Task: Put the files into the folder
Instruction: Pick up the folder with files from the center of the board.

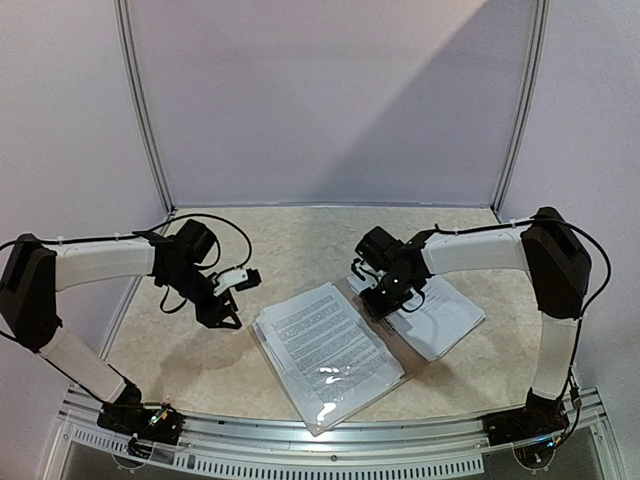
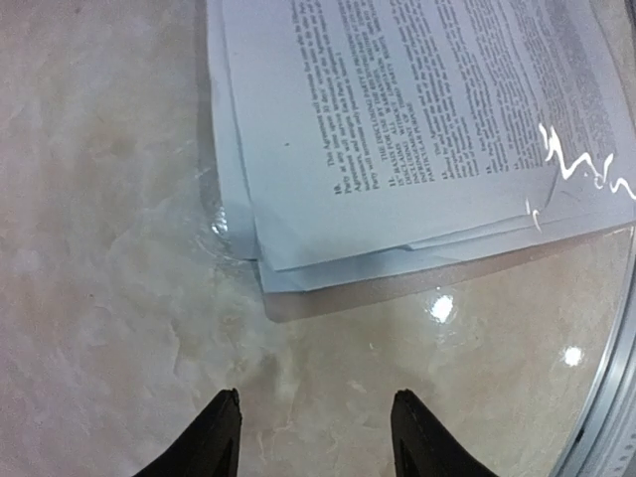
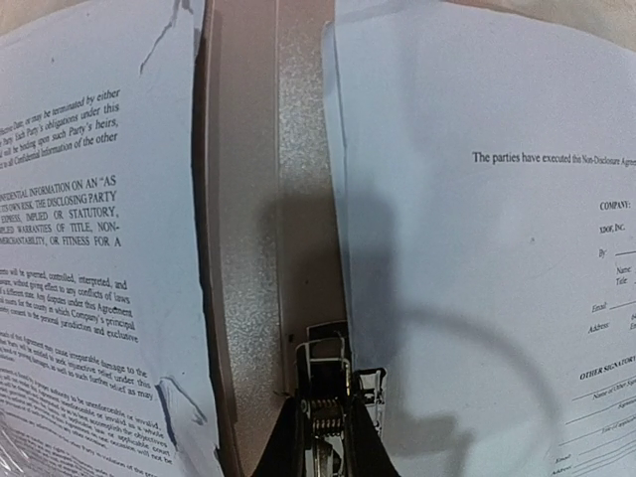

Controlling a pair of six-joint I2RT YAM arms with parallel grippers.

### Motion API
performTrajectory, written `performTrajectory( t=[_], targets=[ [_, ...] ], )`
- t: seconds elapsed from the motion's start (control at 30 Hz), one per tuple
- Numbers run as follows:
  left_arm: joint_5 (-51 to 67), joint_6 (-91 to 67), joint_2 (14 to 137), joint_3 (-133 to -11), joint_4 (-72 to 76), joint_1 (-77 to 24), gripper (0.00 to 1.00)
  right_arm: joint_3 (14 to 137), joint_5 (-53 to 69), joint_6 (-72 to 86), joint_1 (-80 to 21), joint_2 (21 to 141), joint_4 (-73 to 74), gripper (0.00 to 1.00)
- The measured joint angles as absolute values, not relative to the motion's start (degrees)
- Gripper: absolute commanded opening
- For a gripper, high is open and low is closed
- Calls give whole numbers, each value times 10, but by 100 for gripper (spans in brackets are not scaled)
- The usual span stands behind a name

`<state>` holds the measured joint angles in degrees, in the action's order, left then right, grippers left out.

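Note:
The folder (image 1: 398,338) lies open on the marble table, its tan spine (image 3: 253,248) running between two piles of files. The left pile (image 1: 325,350) sits under glossy clear plastic and the right pile (image 1: 445,315) is bare. My right gripper (image 3: 328,402) is over the spine, shut on the folder's metal spring clip (image 3: 326,363). My left gripper (image 2: 316,397) hovers open over bare table just off the folder's left corner (image 2: 288,298), with nothing between its fingers. The printed files (image 2: 417,129) lie beyond it, and the tan folder edge shows under them.
A metal rail (image 1: 330,432) runs along the table's near edge and also shows in the left wrist view as the rail (image 2: 611,397). White wall panels with aluminium posts (image 1: 140,110) close off the back and sides. Bare marble lies left of the folder.

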<state>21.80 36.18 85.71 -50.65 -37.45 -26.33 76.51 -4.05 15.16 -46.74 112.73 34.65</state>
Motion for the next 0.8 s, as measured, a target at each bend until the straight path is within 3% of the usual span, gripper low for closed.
performTrajectory(
  t=[0.23, 0.47, 0.6, 0.67, 0.8],
  targets=[
    [277, 317, 859, -535, -366, -222, 63, 730, -19, 177, -431, 1088, 309, 0],
    [397, 249, 882, -572, -335, -184, 80, 693, 9, 200, -399, 1059, 263, 0],
    [460, 195, 908, -543, -268, -178, 85, 647, 23, 226, -377, 1020, 224, 0],
    [488, 168, 931, -516, -234, -178, 98, 629, 24, 240, -371, 1008, 204, 0],
    [545, 117, 1014, -496, -191, -182, 100, 613, 30, 266, -367, 1006, 173, 0]
  ],
)
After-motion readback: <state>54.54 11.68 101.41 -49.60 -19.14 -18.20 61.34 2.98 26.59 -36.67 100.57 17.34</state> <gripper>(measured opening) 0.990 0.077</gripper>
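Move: The right hand already has the metal clip on the folder's spine between its fingers; from it, the plastic-covered files lie some 11 cm left and 7 cm back, the loose files about 9 cm right and 1 cm ahead. The left hand is empty, about 6 cm above the table. The middle of the folder's left edge is roughly 10 cm to its right and 10 cm back, the edge's far corner only some 4 cm right and 3 cm ahead. Still pinching the clip with shut fingers, the right hand drags the folder by its spine about 4 cm right and 3 cm forward, rising 3 cm and turning clockwise. The left hand arcs up and forward, then drops some 6 cm while drawing back a little, drifting right towards the folder's left edge; its fingers tip over to point rightward and spread fully, touching nothing. ##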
